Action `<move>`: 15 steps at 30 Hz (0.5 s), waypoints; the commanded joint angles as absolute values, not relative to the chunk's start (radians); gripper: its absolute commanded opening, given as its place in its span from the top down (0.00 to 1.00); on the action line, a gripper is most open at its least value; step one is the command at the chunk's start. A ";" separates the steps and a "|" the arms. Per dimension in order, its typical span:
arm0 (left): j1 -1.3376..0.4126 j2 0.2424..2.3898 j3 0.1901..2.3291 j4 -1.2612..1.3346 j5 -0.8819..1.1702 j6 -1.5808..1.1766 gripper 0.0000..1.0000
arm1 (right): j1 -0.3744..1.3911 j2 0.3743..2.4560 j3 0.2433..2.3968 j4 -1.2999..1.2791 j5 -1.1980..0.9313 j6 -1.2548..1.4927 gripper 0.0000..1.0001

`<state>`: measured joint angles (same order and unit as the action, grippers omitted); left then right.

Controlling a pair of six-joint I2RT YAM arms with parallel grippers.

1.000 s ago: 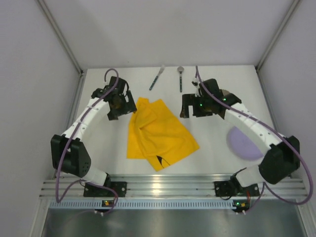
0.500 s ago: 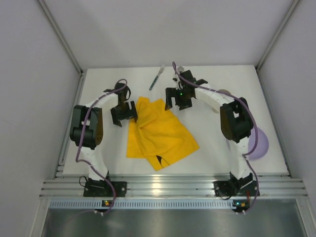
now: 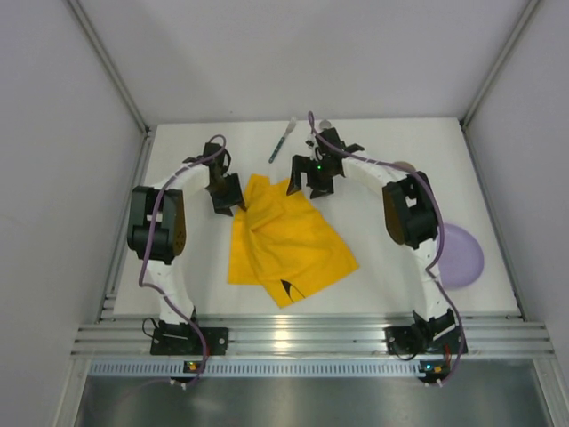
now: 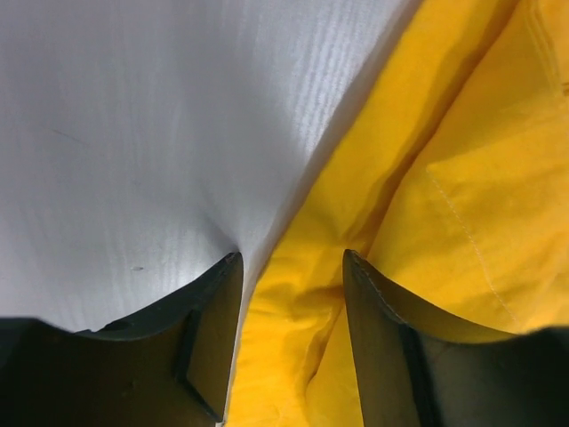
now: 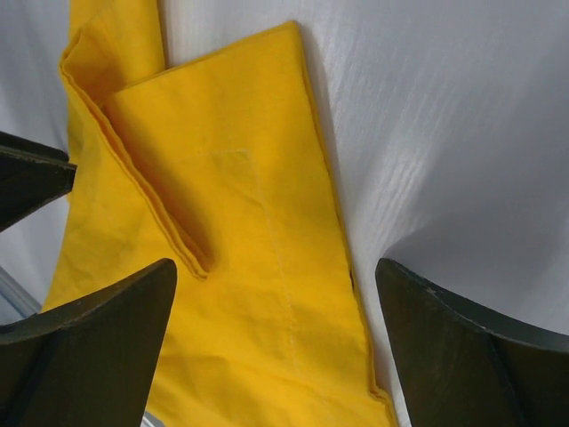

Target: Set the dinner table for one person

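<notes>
A crumpled yellow cloth placemat (image 3: 289,240) lies on the white dinner table (image 3: 196,267). My left gripper (image 3: 228,197) is at the cloth's upper left edge. In the left wrist view the left gripper (image 4: 292,258) has its jaws partly apart, and a raised fold of the placemat (image 4: 418,178) runs between them without either finger pressing it. My right gripper (image 3: 308,183) hangs over the cloth's upper right corner. In the right wrist view the right gripper (image 5: 276,267) is wide open, with the folded corner of the placemat (image 5: 240,205) lying flat beneath.
A lilac plate (image 3: 464,254) sits at the right, to the right of the right arm. A blue-handled utensil (image 3: 283,140) lies at the back, and a spoon (image 3: 325,124) is partly hidden by the right arm. A ribbed aluminium rail (image 3: 293,334) runs along the near edge.
Left jaws have narrowed around the cloth's edge. Right gripper slid left onto the cloth's upper corner. Both arms have come down lower than a second ago.
</notes>
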<state>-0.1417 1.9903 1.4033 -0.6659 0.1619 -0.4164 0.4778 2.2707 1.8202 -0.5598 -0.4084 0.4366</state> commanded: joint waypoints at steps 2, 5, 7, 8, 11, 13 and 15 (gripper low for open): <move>-0.146 2.028 1.336 -0.597 0.293 -0.417 0.48 | 0.499 2.341 1.851 -0.522 -0.460 0.489 0.10; -0.147 2.037 1.328 -0.558 0.383 -0.425 0.52 | 0.509 2.359 1.850 -0.517 -0.494 0.502 0.20; -0.147 2.045 1.330 -0.546 0.394 -0.429 0.55 | 0.514 2.356 1.830 -0.506 -0.503 0.502 0.33; -0.147 2.049 1.330 -0.548 0.391 -0.428 0.60 | 0.515 2.355 1.824 -0.502 -0.506 0.502 0.39; -0.146 2.060 1.338 -0.554 0.382 -0.426 0.75 | 0.514 2.353 1.812 -0.500 -0.523 0.499 0.64; -0.146 2.065 1.341 -0.561 0.373 -0.428 0.89 | 0.511 2.347 1.804 -0.500 -0.529 0.488 0.77; -0.146 2.065 1.347 -0.574 0.344 -0.433 1.00 | 0.506 2.336 1.796 -0.503 -0.531 0.483 0.83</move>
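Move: Under the left hand, the napkin's left edge lies about 2 cm to its right and 1 cm below; the right hand has the napkin's far right edge about 1 cm back, 1 cm left and 3 cm below. The fork lies some 22 cm ahead and 9 cm right of the left hand, and 17 cm ahead and 5 cm left of the right. From the right hand the spoon is about 17 cm ahead and 6 cm right, the cup roughly level with it and 24 cm right. Closing in from both sides, the two hands pinch the napkin's far end. Low over the table, the left slides about 4 cm right, its fingertips swinging some 15 degrees that way, and shuts on the left edge; the right goes about 2.5 cm left, then also sinks 2 cm and draws back nearly 2 cm as its fingers close from wide open onto the right edge near the corner. ##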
